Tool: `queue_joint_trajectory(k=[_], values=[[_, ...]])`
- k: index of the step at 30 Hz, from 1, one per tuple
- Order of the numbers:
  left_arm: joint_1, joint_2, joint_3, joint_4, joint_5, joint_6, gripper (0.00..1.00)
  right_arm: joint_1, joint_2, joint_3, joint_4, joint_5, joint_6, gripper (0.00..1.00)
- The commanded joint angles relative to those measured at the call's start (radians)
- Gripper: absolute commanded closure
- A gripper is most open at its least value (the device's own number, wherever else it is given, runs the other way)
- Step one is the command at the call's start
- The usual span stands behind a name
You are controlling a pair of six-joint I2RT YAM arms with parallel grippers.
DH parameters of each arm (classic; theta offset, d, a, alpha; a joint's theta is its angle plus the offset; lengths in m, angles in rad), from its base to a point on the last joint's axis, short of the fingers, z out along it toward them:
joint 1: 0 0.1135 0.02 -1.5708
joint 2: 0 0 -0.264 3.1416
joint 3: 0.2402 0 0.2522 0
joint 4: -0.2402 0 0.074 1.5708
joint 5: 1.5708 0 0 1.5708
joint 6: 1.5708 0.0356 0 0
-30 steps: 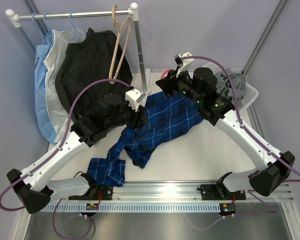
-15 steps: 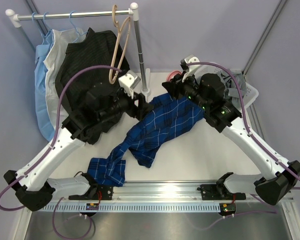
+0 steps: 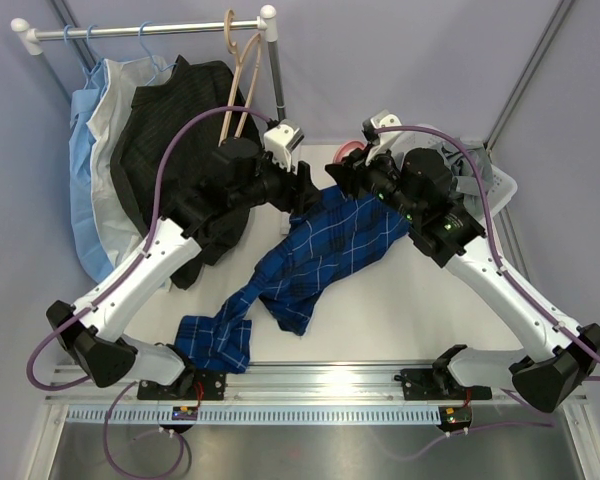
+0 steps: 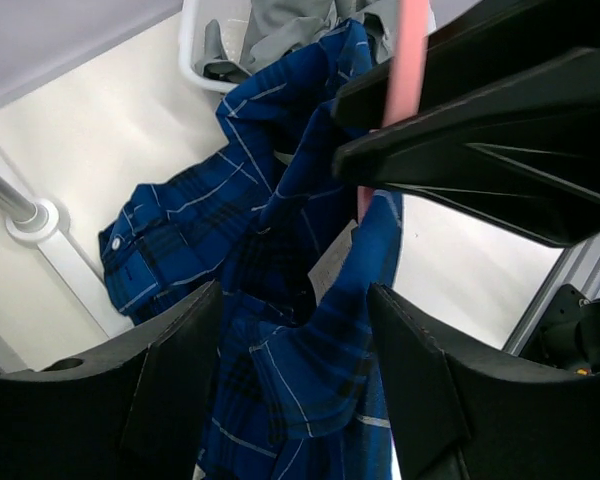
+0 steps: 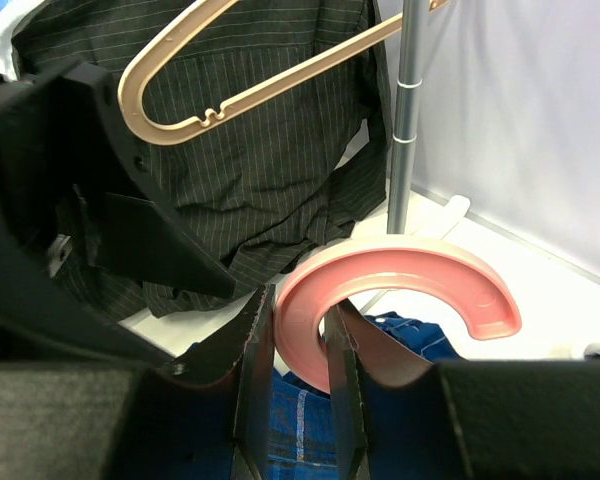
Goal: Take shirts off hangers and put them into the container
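The dark blue plaid shirt hangs from the pink hanger and trails down onto the table. My right gripper is shut on the pink hanger's thick hook, fingers either side of it. My left gripper is open just left of the shirt's top, its jaws wide with plaid cloth showing between them, gripped by neither. The pink stem shows in the left wrist view. The grey shirt lies in the white container. The tan hanger hangs bare on the rail.
A clothes rack stands at the back left, with its rail and upright pole. A black pinstriped shirt and light blue and white shirts hang from it. The pole's base is close beside the plaid shirt.
My left gripper opened off the plaid cloth and moved up and right toward the shirt's top. The right gripper rose slightly with the pink hanger, then held still.
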Motion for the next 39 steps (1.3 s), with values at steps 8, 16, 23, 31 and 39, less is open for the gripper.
queue_joint_trajectory(k=[8, 16, 23, 31, 39], values=[[0.010, -0.005, -0.019, 0.044, 0.100, -0.047, 0.44, 0.013, -0.042, -0.007, 0.081, 0.021, -0.040, 1.00], [0.010, -0.005, -0.056, 0.044, 0.140, -0.063, 0.53, 0.013, -0.034, 0.002, 0.083, 0.030, -0.038, 1.00], [0.010, -0.031, -0.047, 0.044, 0.117, -0.032, 0.95, 0.013, -0.028, 0.002, 0.081, 0.041, -0.043, 1.00], [0.010, -0.129, -0.025, -0.025, -0.018, 0.054, 1.00, 0.013, 0.007, 0.014, 0.053, 0.243, -0.063, 1.00], [0.010, -0.326, -0.154, -0.114, -0.325, 0.103, 1.00, -0.007, 0.033, 0.070, 0.001, 0.410, -0.073, 1.00]])
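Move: The plaid shirt's near upper fold lies almost between the left hand's open fingers: about 1 cm back, 1 cm right and 2 cm below it. The pink hanger's hook, held in the right fingers, is some 6 cm ahead, 8 cm right and 6 cm higher. The wooden hanger is roughly 18 cm ahead and 12 cm left, 5 cm up. From the right hand that fold is about 4 cm back, 5 cm left and 6 cm down. The plaid shirt's upper fold is what the left hand settles onto, easing down and slightly back by about 2 cm and shutting its fingers to pinch the cloth. It then draws the cloth left and somewhat up, some 7 cm sideways, away from the right hand. The right hand keeps its hold on the pink hanger, swinging forward and right late on and turning clockwise. ##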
